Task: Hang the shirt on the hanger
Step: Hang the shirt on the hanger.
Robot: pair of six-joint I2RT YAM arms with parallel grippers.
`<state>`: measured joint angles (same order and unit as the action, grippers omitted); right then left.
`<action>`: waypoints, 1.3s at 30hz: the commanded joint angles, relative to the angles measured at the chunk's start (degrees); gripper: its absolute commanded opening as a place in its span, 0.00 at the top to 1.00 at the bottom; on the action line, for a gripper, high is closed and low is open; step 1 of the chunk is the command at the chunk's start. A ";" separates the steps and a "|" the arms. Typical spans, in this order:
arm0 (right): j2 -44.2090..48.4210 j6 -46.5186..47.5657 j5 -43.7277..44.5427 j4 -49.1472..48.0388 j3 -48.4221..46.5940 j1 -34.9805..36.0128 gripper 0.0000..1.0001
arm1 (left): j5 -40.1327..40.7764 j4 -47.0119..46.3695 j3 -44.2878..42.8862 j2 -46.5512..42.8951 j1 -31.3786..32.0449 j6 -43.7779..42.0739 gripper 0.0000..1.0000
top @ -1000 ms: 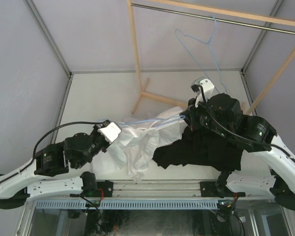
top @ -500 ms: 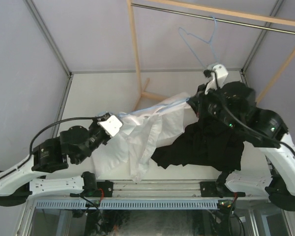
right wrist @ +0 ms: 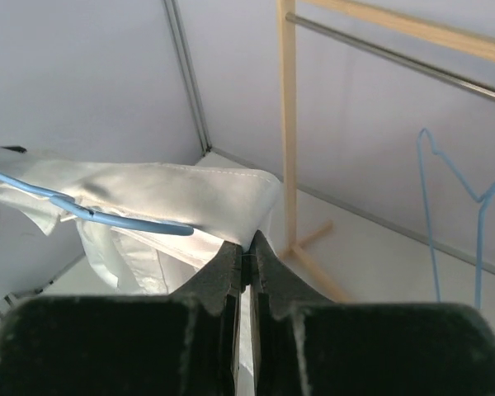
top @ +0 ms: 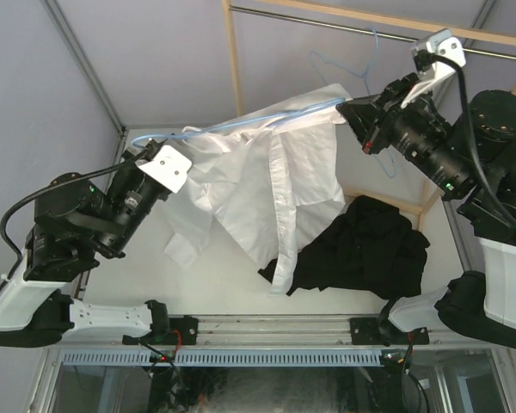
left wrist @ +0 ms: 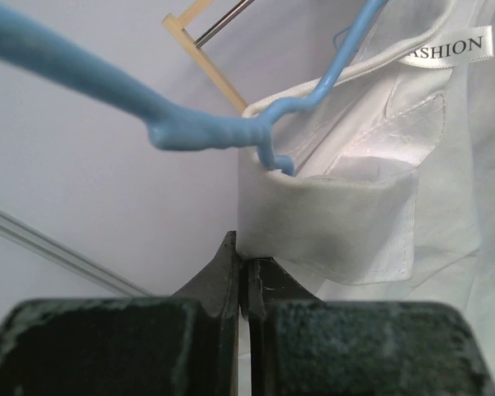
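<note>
The white shirt (top: pixel 271 172) hangs in the air, stretched between my two grippers, with a light blue hanger (top: pixel 241 122) running through it. My left gripper (top: pixel 159 153) is shut on the shirt's edge at its left end; in the left wrist view the jaws (left wrist: pixel 245 264) pinch the white fabric (left wrist: pixel 330 214) under the hanger's hook (left wrist: pixel 206 132). My right gripper (top: pixel 353 110) is shut on the shirt's other end; in the right wrist view it (right wrist: pixel 249 247) pinches the fabric (right wrist: pixel 173 194) by the hanger arm (right wrist: pixel 107 216).
A black garment (top: pixel 361 254) lies on the table at the right. A wooden rack (top: pixel 234 77) with a metal rail (top: pixel 327 21) stands at the back, with a second blue hanger (top: pixel 361 69) hooked on it. Grey walls close in on both sides.
Both grippers have risen and moved apart, lifting the shirt and hanger off the table. The shirt now hangs spread in the air, clear of the black garment.
</note>
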<state>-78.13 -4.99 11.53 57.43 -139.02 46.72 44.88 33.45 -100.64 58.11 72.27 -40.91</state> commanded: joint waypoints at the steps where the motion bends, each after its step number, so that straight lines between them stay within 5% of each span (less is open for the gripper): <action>1: 3.01 1.62 0.87 -3.93 7.35 -1.02 1.00 | 7.06 2.86 2.56 -4.46 -0.55 -2.16 1.00; 12: 20.65 -10.99 -6.36 -19.17 63.53 -2.85 1.00 | 2.16 13.30 35.55 -20.68 -0.55 22.36 1.00; 24: 24.17 -17.53 -5.50 -23.88 84.23 -3.53 1.00 | -2.31 17.06 45.16 -23.87 -0.51 33.32 1.00; 31: 36.08 -9.67 -12.27 -24.67 87.03 -3.65 0.57 | -7.06 14.44 47.11 -28.84 -0.55 34.20 1.00; 33: 40.79 -6.98 -14.28 -23.39 87.15 -3.61 0.36 | -8.65 14.70 47.58 -29.88 -0.55 33.99 1.00; 39: 52.95 -3.48 -17.76 -21.99 85.00 -3.64 0.30 | -10.16 14.18 47.76 -29.22 -0.55 33.76 1.00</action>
<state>-31.03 -13.06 -2.74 35.24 -51.35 43.44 36.56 50.28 -53.65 27.81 72.07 -8.05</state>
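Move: Both raised hands already hold the white shirt's collar, with the blue hanger inside. The table spot where it will be laid is nearly 50 cm below them: about 10 cm to the right of the left hand and 2 cm ahead, and some 24 cm to the right hand's left, level fore and aft. At table height, the black cloth lies about 10 cm to the right hand's right and 2 cm ahead; the stand's bottom bar runs roughly 24 cm straight ahead. Both arms lower the shirt and hanger together towards the table, the left hand sinking about 27 cm with a small drift back, tipping its fingers down some 30 degrees and keeping its pinch on the collar. The right hand drops farther, nearly 40 cm, its fingers tipping down about as many degrees, then opens wide to let go of the collar and backs off up, back and to its right, levelling again as it leaves. ##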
